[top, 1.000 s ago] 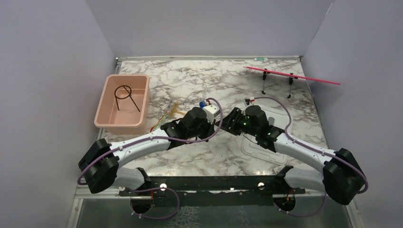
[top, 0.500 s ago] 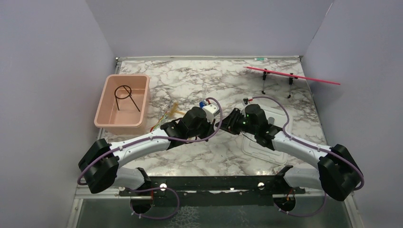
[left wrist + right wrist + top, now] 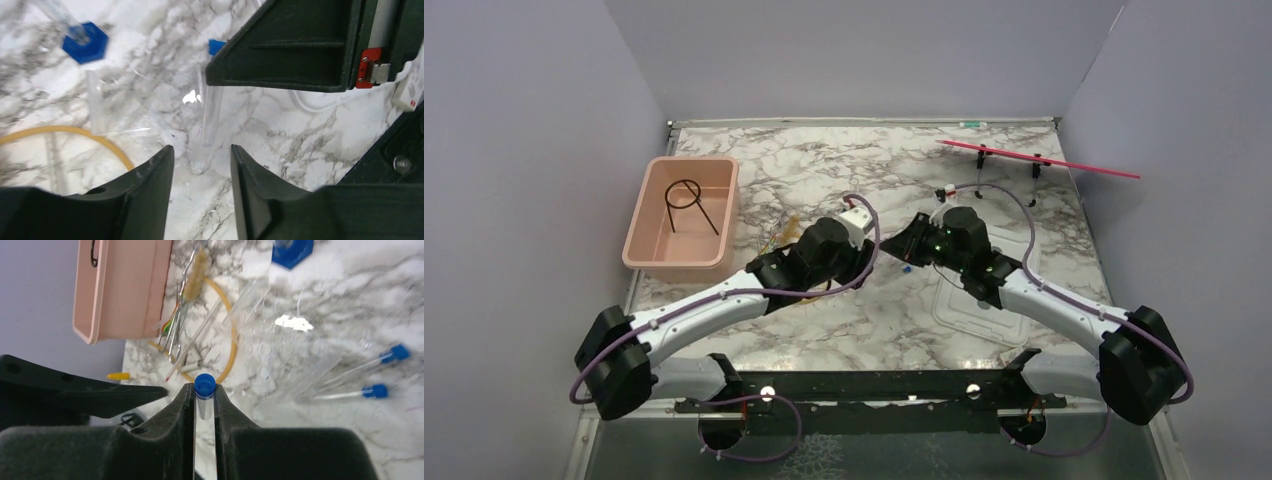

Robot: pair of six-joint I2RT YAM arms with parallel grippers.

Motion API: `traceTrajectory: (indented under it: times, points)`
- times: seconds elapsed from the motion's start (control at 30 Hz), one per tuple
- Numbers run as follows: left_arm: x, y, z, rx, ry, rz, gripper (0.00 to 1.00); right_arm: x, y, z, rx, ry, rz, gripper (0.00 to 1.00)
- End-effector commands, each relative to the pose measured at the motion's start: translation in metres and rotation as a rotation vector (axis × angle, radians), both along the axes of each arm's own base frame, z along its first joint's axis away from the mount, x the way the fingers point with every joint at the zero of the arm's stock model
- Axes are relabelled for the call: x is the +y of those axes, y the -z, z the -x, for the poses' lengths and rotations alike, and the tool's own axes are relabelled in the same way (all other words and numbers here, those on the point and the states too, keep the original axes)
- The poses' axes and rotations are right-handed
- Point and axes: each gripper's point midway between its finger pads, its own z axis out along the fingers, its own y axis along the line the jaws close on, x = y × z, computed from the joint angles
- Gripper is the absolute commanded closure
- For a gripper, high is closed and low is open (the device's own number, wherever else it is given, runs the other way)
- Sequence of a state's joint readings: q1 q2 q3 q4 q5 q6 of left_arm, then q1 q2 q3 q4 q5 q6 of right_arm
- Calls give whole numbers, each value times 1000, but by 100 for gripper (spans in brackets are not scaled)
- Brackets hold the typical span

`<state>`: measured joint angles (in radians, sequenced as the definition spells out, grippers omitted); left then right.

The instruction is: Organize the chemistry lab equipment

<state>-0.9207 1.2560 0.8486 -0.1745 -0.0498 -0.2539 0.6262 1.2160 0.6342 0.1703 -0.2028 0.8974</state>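
My right gripper [image 3: 204, 388] is shut on a clear blue-capped tube [image 3: 205, 383], the cap poking out past the fingertips. In the left wrist view that tube [image 3: 212, 112] hangs from the right gripper's dark finger [image 3: 285, 45], just ahead of my left gripper [image 3: 201, 150], which is open and holds nothing. From above, the two grippers [image 3: 871, 258] [image 3: 908, 250] face each other mid-table. On the marble lie two more blue-capped tubes [image 3: 397, 352], an amber tubing loop [image 3: 231, 325], metal tongs [image 3: 176, 330] and a blue-based vial [image 3: 85, 41]. The black wire ring [image 3: 686, 195] lies inside the pink tub.
The pink tub [image 3: 676, 262] stands at the left, close to the loose items. A white lid [image 3: 969, 315] lies under the right forearm. A pink rod on two black stands [image 3: 1034, 158] sits at the back right. Walls close in the table's sides.
The right gripper's jaws closed on the blue-capped tube. The left gripper's jaws opened and the left arm rose a little.
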Motion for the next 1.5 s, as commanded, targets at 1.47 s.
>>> traceTrajectory:
  times: [1.47]
  points:
    - [194,-169,-29,-476,-881,244,24,97,33,-55,-809,-78,581,88]
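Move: My right hand holds the blue-capped tube; the clear plastic rack lies about 8 cm ahead, 8 cm left and 13 cm below. From that hand the blue-based cylinder stands some 18 cm ahead and 7 cm left, and two more blue-capped tubes lie 6 cm ahead, 3 cm right. From my empty left hand the brush and tongs lie about 14 cm ahead, 22 cm left and 14 cm down. I keep the tube pinched in my right fingertips and carry it forward and slightly up, then left and down over the clear rack, about 10 cm left and 5 forward in all, rolling the wrist some 55 degrees. My left hand backs off the tube, up about 17 cm and left 18, swinging counter-clockwise to point ahead and opening wider. ##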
